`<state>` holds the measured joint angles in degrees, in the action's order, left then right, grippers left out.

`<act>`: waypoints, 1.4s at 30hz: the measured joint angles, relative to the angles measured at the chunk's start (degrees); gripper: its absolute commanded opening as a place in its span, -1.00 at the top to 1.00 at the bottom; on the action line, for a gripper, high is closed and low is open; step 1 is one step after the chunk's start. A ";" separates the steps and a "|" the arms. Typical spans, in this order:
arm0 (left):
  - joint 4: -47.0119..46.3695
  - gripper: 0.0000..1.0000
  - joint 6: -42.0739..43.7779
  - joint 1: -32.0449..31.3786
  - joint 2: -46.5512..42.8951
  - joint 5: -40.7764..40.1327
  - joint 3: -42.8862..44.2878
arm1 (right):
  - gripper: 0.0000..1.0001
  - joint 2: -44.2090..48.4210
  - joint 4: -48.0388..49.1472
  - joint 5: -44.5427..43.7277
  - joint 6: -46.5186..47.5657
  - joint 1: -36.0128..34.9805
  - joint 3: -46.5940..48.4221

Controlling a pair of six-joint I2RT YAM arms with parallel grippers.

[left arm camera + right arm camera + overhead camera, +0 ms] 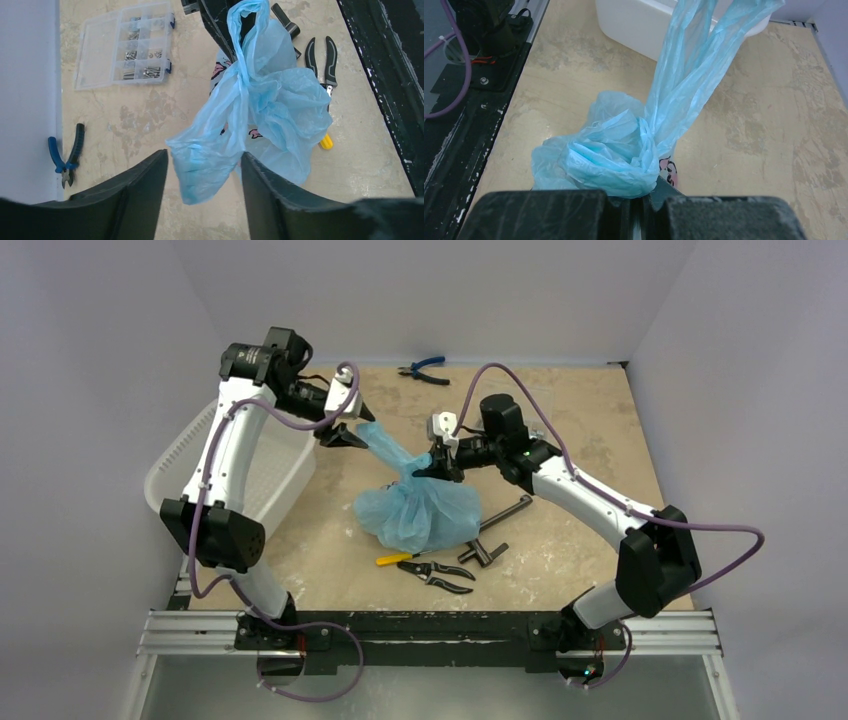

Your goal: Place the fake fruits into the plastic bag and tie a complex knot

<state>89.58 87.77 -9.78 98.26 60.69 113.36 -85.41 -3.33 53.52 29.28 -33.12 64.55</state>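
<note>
The light-blue plastic bag (pixel 420 512) lies bulging at the table's middle. The fake fruits are hidden; none shows in any view. One long strip of the bag's film (pixel 385 445) stretches up and left to my left gripper (pixel 347 436). In the left wrist view that gripper (pixel 205 155) is open, and the strip's loose end (pixel 205 165) hangs between the fingers (pixel 142 185) without being pinched. My right gripper (pixel 432 468) is shut on bunched film at the bag's neck (pixel 624 165). Two strips (pixel 689 75) rise from a twisted bunch (pixel 646 135) there.
A white perforated tub (pixel 190 465) stands at the left. Blue pliers (pixel 425 368) lie at the back. Black pliers (pixel 440 575), a yellow-handled tool (pixel 392 560) and a dark metal handle (pixel 500 525) lie close to the bag. A clear compartment box (pixel 125 45) shows in the left wrist view.
</note>
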 measured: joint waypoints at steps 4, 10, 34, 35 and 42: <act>0.09 0.92 -0.20 -0.17 0.00 -0.09 -0.59 | 1.00 0.00 -0.07 -0.07 0.09 -0.04 0.00; 0.07 1.00 -3.78 -0.17 -0.37 -0.07 -0.31 | 1.00 0.00 1.49 -3.32 -1.97 -0.09 -0.09; -72.50 1.00 -82.99 -30.69 -17.64 -42.29 -53.31 | 1.00 -0.57 11.89 -27.06 -35.10 -0.72 -3.41; -74.58 1.00 -84.30 -30.58 -16.79 -45.05 -54.16 | 1.00 -0.44 11.91 -27.08 -35.74 -0.13 -3.85; -86.44 1.00 -91.01 -21.70 -14.78 -48.63 -59.19 | 0.78 2.62 11.43 -26.99 -38.93 -0.39 -7.45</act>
<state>3.14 -3.25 -31.48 83.48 12.05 54.17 -82.78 8.10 26.52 -9.65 -33.52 57.10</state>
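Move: The bag's gathered top end lies right between my left fingertips. From my left hand, the neck pinched in my right gripper is about 12 cm right, 3 cm back and 7 cm lower; the fruit-filled body lies some 11 cm right, level, 25 cm below, with the yellow screwdriver 9 cm right, 5 cm back on the table. From my right hand the top end is 12 cm left, 3 cm ahead, 7 cm higher; the body is about 18 cm below, 3 cm ahead. I shut my left fingers on the bag's top end, pull it back about 10 cm, then sweep it down and right and hook forward beside the neck, ending some 17 cm lower and turned nearly 60 degrees counter-clockwise. My right hand keeps its pinch on the neck, eases forward about 5 cm, and turns roughly 35 degrees clockwise while tipping down. ##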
